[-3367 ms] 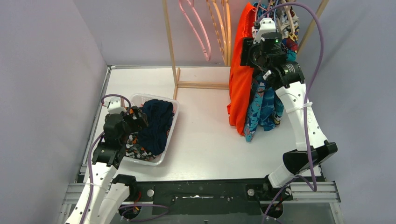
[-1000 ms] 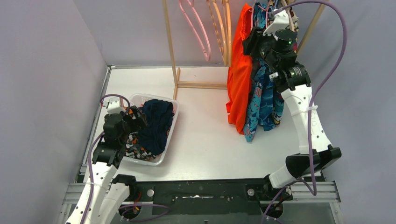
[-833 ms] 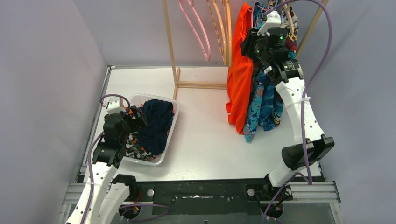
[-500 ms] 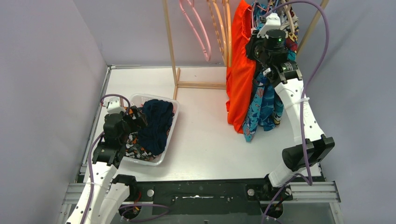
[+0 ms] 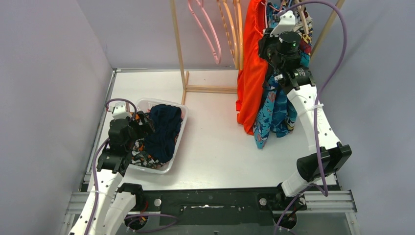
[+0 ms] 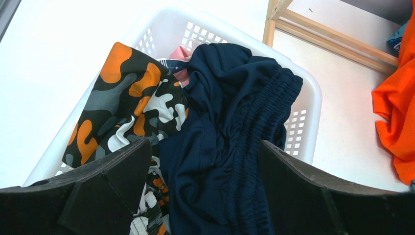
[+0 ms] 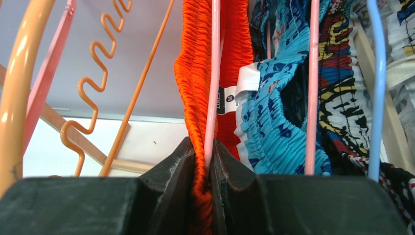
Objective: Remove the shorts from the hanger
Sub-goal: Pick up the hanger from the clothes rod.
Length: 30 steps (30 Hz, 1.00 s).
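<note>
Orange-red shorts (image 5: pixel 252 73) hang on a pink hanger (image 7: pixel 214 73) at the rack, with teal-blue patterned shorts (image 5: pixel 274 110) and comic-print shorts (image 7: pixel 342 83) behind them. My right gripper (image 7: pixel 203 161) is shut on the orange-red shorts' waistband (image 7: pixel 198 88), pinching the pink hanger wire along with it. My left gripper (image 6: pixel 203 171) hovers open over the white basket (image 5: pixel 180 142), nothing between its fingers. Navy shorts (image 6: pixel 230 132) and black shorts with orange-white print (image 6: pixel 132 107) lie in the basket, with a bit of pink fabric (image 6: pixel 180 51) showing.
A wooden rack frame (image 5: pixel 178 44) stands at the back, with bare pink (image 5: pixel 205 29) and orange hangers (image 5: pixel 230 29). A blue hanger wire (image 7: pixel 376 88) runs at the right of the right wrist view. Grey walls close both sides.
My right gripper has closed on the orange-red waistband and hanger wire. The orange-red shorts have shifted slightly up and left. The left arm has not moved.
</note>
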{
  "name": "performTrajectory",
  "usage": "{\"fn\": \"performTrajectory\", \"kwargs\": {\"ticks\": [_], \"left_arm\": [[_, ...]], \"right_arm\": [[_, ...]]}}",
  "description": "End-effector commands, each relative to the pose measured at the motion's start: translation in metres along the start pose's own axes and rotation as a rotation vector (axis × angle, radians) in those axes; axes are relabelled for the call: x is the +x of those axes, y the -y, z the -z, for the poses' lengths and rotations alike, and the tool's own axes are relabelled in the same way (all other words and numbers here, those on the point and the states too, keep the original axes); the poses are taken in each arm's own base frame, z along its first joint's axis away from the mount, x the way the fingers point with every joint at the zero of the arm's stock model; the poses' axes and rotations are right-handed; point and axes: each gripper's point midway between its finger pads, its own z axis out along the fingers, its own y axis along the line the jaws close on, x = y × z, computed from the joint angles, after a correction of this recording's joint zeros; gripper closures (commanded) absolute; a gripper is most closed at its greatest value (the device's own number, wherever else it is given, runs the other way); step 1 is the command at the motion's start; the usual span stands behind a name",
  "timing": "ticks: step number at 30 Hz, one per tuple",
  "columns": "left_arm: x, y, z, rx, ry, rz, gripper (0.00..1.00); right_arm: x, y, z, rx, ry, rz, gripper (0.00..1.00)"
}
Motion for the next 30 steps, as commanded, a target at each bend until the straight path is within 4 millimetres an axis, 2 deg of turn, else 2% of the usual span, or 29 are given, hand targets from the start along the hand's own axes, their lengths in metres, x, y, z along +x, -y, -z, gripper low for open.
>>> {"fn": "performTrajectory", "kwargs": {"ticks": [1, 5, 8, 11, 13, 16, 23, 30], "left_arm": [[-0.018, 0.008, 0.0, 0.036, 0.07, 0.003, 0.2], [-0.018, 0.007, 0.001, 0.033, 0.071, 0.003, 0.2], [-0.018, 0.008, 0.0, 0.034, 0.069, 0.003, 0.2], [-0.018, 0.008, 0.0, 0.035, 0.066, 0.002, 0.2], [-0.017, 0.007, 0.0, 0.033, 0.066, 0.003, 0.2], [-0.019, 0.006, 0.0, 0.024, 0.071, 0.003, 0.2], [-0.017, 0.003, -0.001, 0.011, 0.067, 0.002, 0.2], [-0.016, 0.005, -0.003, 0.018, 0.054, 0.0, 0.2]], "right_arm": [[-0.104, -0.006, 0.04, -0.027, 0.315, -0.051, 1.0], [-0.095, -0.006, 0.049, -0.029, 0.283, -0.101, 1.0], [-0.087, -0.014, 0.06, -0.078, 0.266, -0.118, 1.0], [-0.095, -0.023, 0.069, -0.139, 0.28, -0.087, 1.0], [-0.107, -0.021, 0.07, -0.135, 0.274, -0.072, 1.0], [-0.11, -0.024, 0.073, -0.153, 0.258, -0.07, 1.0], [-0.065, -0.022, 0.085, -0.153, 0.18, -0.143, 1.0], [-0.019, -0.032, 0.107, -0.217, 0.065, -0.187, 1.0]]}}
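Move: My right hand already pinches the near side of the pink hanger together with the orange shorts' waistband; the shorts' middle hangs about 16 cm below and 6 cm ahead, 1 cm to the left. The blue shorts hang some 5 cm ahead, 6 cm right and 14 cm lower; the empty wooden hangers are about 10 cm left, 3 cm ahead, 5 cm up. From my idle left hand the orange shorts lie roughly 25 cm ahead, 43 cm right and 8 cm higher. Keeping my right fingers shut on hanger and waistband, I pull them back towards me about 8 cm in all, away from the rack. On the way I first lift some 5 cm, then sink about 6 cm while still drawing back, and let the wrist roll and swing slightly, left side up and counter-clockwise, its tip finally dipping a little. ##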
